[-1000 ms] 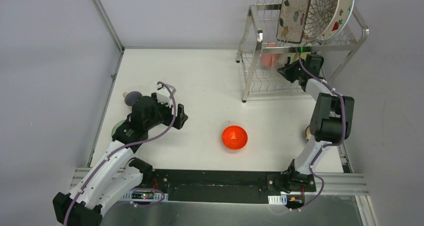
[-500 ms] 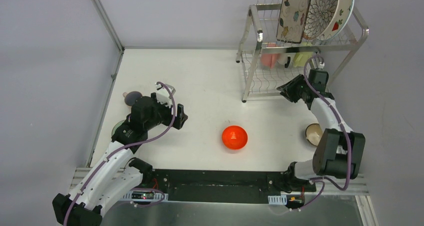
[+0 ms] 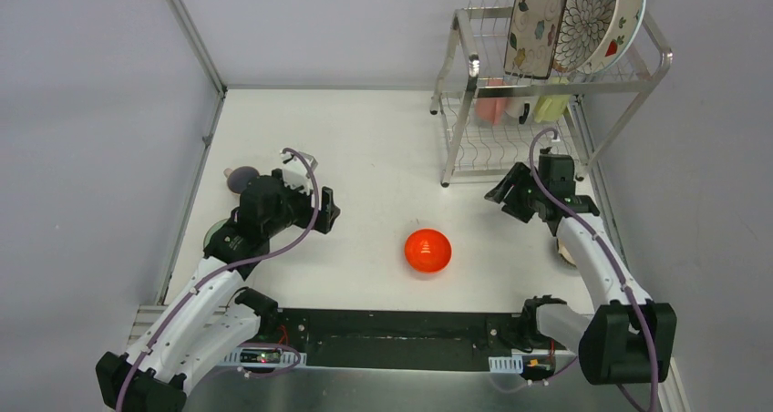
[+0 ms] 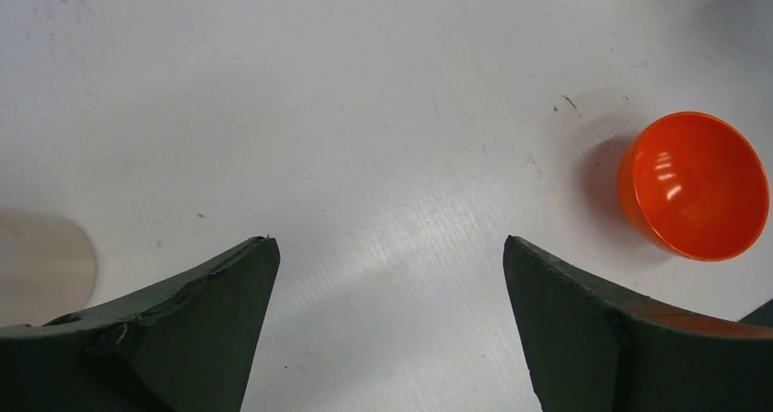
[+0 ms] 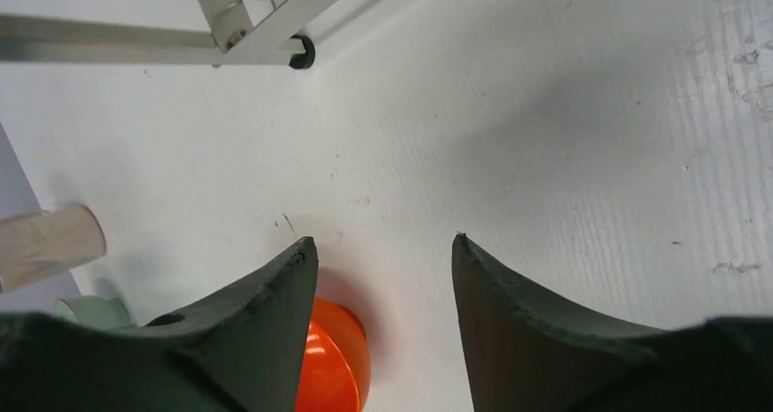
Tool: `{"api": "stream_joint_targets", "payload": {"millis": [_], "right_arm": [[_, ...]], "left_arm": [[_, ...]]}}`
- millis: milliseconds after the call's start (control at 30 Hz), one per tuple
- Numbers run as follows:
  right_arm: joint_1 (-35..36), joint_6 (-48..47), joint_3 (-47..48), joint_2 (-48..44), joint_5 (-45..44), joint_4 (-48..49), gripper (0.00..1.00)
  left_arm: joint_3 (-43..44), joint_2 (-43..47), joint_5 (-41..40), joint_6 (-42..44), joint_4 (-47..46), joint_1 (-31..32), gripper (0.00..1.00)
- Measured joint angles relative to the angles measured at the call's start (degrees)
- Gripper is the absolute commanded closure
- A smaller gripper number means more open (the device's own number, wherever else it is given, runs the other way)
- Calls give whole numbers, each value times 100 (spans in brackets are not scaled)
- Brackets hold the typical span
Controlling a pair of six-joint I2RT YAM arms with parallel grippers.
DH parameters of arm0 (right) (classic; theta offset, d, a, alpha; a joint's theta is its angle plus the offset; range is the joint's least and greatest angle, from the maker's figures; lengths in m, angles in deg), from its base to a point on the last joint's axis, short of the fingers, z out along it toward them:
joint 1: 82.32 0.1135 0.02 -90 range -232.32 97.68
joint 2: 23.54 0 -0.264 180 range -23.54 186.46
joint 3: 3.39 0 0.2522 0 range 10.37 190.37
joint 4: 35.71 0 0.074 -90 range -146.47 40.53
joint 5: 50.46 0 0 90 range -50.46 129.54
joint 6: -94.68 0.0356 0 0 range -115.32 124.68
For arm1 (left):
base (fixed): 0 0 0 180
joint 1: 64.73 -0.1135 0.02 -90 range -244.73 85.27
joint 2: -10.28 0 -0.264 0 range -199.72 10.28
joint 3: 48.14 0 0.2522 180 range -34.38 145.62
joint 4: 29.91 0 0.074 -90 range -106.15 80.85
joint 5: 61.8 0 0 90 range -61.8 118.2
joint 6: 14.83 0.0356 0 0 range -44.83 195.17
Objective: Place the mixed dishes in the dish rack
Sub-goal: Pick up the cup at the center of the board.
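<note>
The dish rack (image 3: pixel 467 111) stands at the far right. Its upper shelf holds the floral rectangular plate (image 3: pixel 538 20), the brown-petal round plate (image 3: pixel 588 15) and the strawberry plate (image 3: pixel 631 15) on edge. Pink (image 3: pixel 490 108), white (image 3: pixel 518 109) and yellow (image 3: pixel 550 108) cups sit on the lower shelf. The red-orange bowl (image 3: pixel 427 251) rests upright mid-table, also seen at bowl (image 4: pixel 695 184) and bowl (image 5: pixel 333 362). My right gripper (image 3: pixel 504 193) (image 5: pixel 383 243) hovers open and empty in front of the rack. My left gripper (image 3: pixel 326 210) (image 4: pixel 390 243) is wide open over bare table, left of the bowl.
A dark rounded dish (image 3: pixel 242 177) and a pale green bowl (image 3: pixel 216 234) lie by the left arm, partly hidden. A bowl's rim (image 3: pixel 559 248) peeks from under the right forearm. The rack's front foot (image 5: pixel 299 52) is close ahead of the right gripper.
The right gripper has pulled back out of the rack's lower shelf toward the table middle and opened, leaving the yellow cup there. The left arm has barely moved.
</note>
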Motion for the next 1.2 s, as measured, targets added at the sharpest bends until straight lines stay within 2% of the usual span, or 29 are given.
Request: {"api": "stream_joint_targets", "payload": {"millis": [200, 300, 433, 633, 800, 1200], "right_arm": [[511, -256, -22, -645, -376, -468, 27], [719, -372, -24, -929, -507, -721, 15], [837, -555, -20, -1377, -603, -1034, 3], [839, -791, 251, -1818, -656, -1467, 0], [839, -872, 428, -2127, -658, -1550, 0], [839, -892, 514, -2411, -627, -1821, 0]], "left_arm": [[68, -243, -422, -190, 175, 0, 1], [149, -448, -876, -275, 299, 0, 1], [254, -754, -1690, -299, 413, -2, 1], [695, -1311, -2763, -238, 586, -136, 1], [1043, -1672, -3235, 173, 531, -450, 2], [1211, -2579, -3289, 658, 361, -1390, 7]]}}
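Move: The cup, standing with its dark inside up, lies roughly 19 cm to the left of my left hand, 11 cm ahead and 13 cm below. The green bowl sits about 12 cm nearer me than the cup and 5 cm farther left; the red bowl is some 18 cm to this hand's right and 4 cm back. From my right hand the cup is about 56 cm left, 7 cm ahead and 7 cm lower. I swing my wide-open left hand about 16 cm left and 8 cm forward towards the cup, dipping, lifting a little, then sinking again, while it turns some 35 degrees counter-clockwise and its left side rolls up; it stays short of the cup. My right hand backs off from the rack, mainly back at first and then up, about 8 cm higher by the end, its half-open fingers spreading fully. ##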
